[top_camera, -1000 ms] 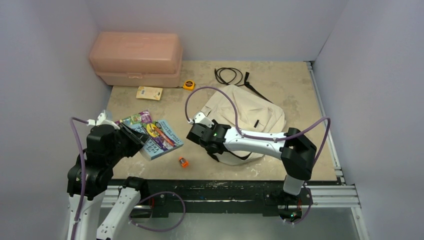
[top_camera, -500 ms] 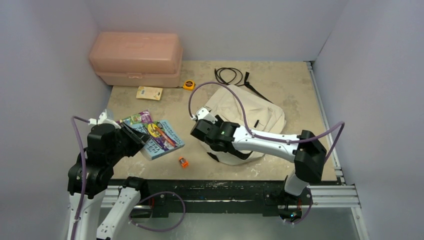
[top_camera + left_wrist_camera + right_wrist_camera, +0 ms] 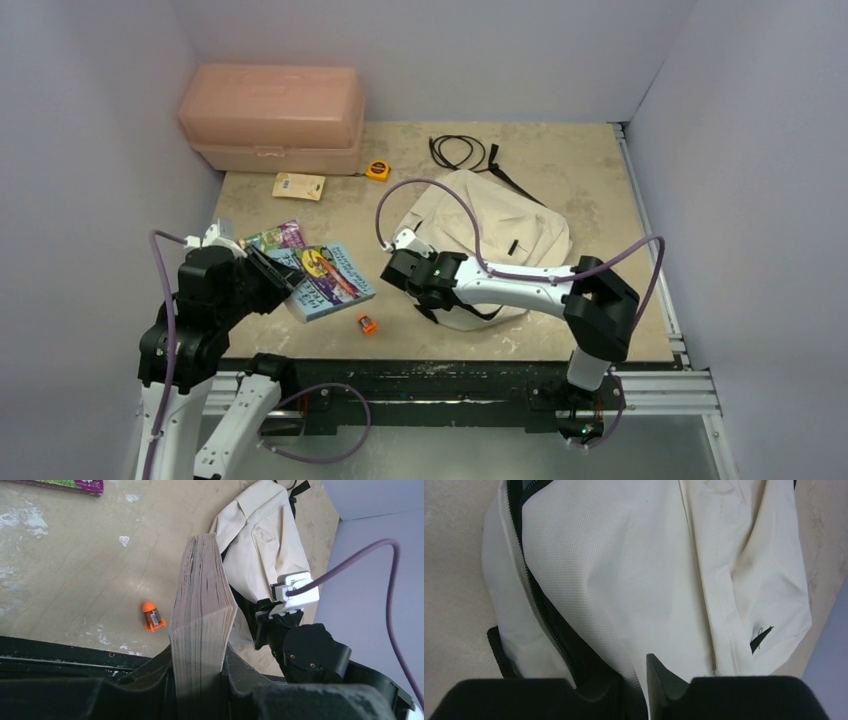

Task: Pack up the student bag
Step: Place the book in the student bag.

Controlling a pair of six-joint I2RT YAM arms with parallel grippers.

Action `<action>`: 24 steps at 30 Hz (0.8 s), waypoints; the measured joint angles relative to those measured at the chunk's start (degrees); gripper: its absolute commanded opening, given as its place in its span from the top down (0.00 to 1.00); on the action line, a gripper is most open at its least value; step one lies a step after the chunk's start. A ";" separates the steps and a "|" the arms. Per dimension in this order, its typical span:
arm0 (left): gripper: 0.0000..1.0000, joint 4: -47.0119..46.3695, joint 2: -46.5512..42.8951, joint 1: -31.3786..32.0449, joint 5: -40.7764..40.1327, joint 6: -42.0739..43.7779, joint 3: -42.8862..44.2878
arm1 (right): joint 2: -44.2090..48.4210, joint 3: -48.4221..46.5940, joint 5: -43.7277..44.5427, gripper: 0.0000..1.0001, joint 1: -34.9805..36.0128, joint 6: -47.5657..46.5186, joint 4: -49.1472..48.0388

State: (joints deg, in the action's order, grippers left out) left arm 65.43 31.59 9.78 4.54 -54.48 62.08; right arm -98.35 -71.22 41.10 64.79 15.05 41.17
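The student bag (image 3: 505, 232) is a cream backpack lying flat right of centre, also seen in the left wrist view (image 3: 265, 545). Its black zipper (image 3: 531, 587) stands open along the near-left edge. My right gripper (image 3: 402, 268) (image 3: 636, 682) is at that edge. One finger is in the dark opening and the other finger (image 3: 661, 677) lies on top, with the cream flap pinched between them. My left gripper (image 3: 268, 276) (image 3: 200, 680) is shut on a thick book (image 3: 328, 282), held off the table. Its page edge (image 3: 202, 605) faces the camera.
A small orange object (image 3: 367, 324) (image 3: 152, 617) lies near the front edge. A purple booklet (image 3: 277, 237) lies behind the held book. At the back are a pink plastic box (image 3: 272, 118), a yellow card (image 3: 299, 185), a yellow tape measure (image 3: 377, 169) and a black cable (image 3: 458, 152).
My right gripper's jaws have narrowed onto the bag's flap at the open zipper. The left arm has shifted the book slightly right, toward the bag.
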 measured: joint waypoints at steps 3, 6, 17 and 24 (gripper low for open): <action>1.00 -0.72 0.17 0.00 1.68 -0.26 -0.98 | -1.46 0.17 0.63 1.00 0.04 0.13 -0.02; 1.00 -2.62 0.46 0.00 4.44 -0.98 -3.06 | -0.55 0.17 1.46 1.00 0.04 0.44 0.17; 1.00 -20.81 3.39 2.62 17.66 -11.34 -17.92 | 15.98 -1.84 -9.77 1.00 -11.28 0.55 -0.72; 1.00 -37.20 10.73 18.21 15.43 -20.37 -23.78 | 17.68 -2.16 -16.68 1.00 -14.53 0.90 -1.88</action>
State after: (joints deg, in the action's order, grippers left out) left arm 28.23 42.33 27.99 19.97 -74.85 38.30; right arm -80.66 -73.38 24.43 50.26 15.94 39.29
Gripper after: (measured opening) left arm 0.216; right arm 0.032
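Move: The bag's open mouth, where my left hand is taking the held book, lies about 24 cm to its right, 10 cm ahead and 20 cm below. The orange toy is some 10 cm right and 3 cm ahead, down on the table; the purple book is about 14 cm left and 19 cm ahead. My right hand has the flap's edge right at its fingertips, with the bag's middle about 12 cm right of it and 9 cm ahead. My right fingers close and pinch the flap's edge, then lift it about 10 cm, easing a little forward and right while the hand rolls some 25 degrees, left side up. Meanwhile my left hand keeps its grip on the book and swings it right, about 13 cm, and down about 6 cm towards the mouth, rolling left side down, turning clockwise and tipping its fingers lower. ##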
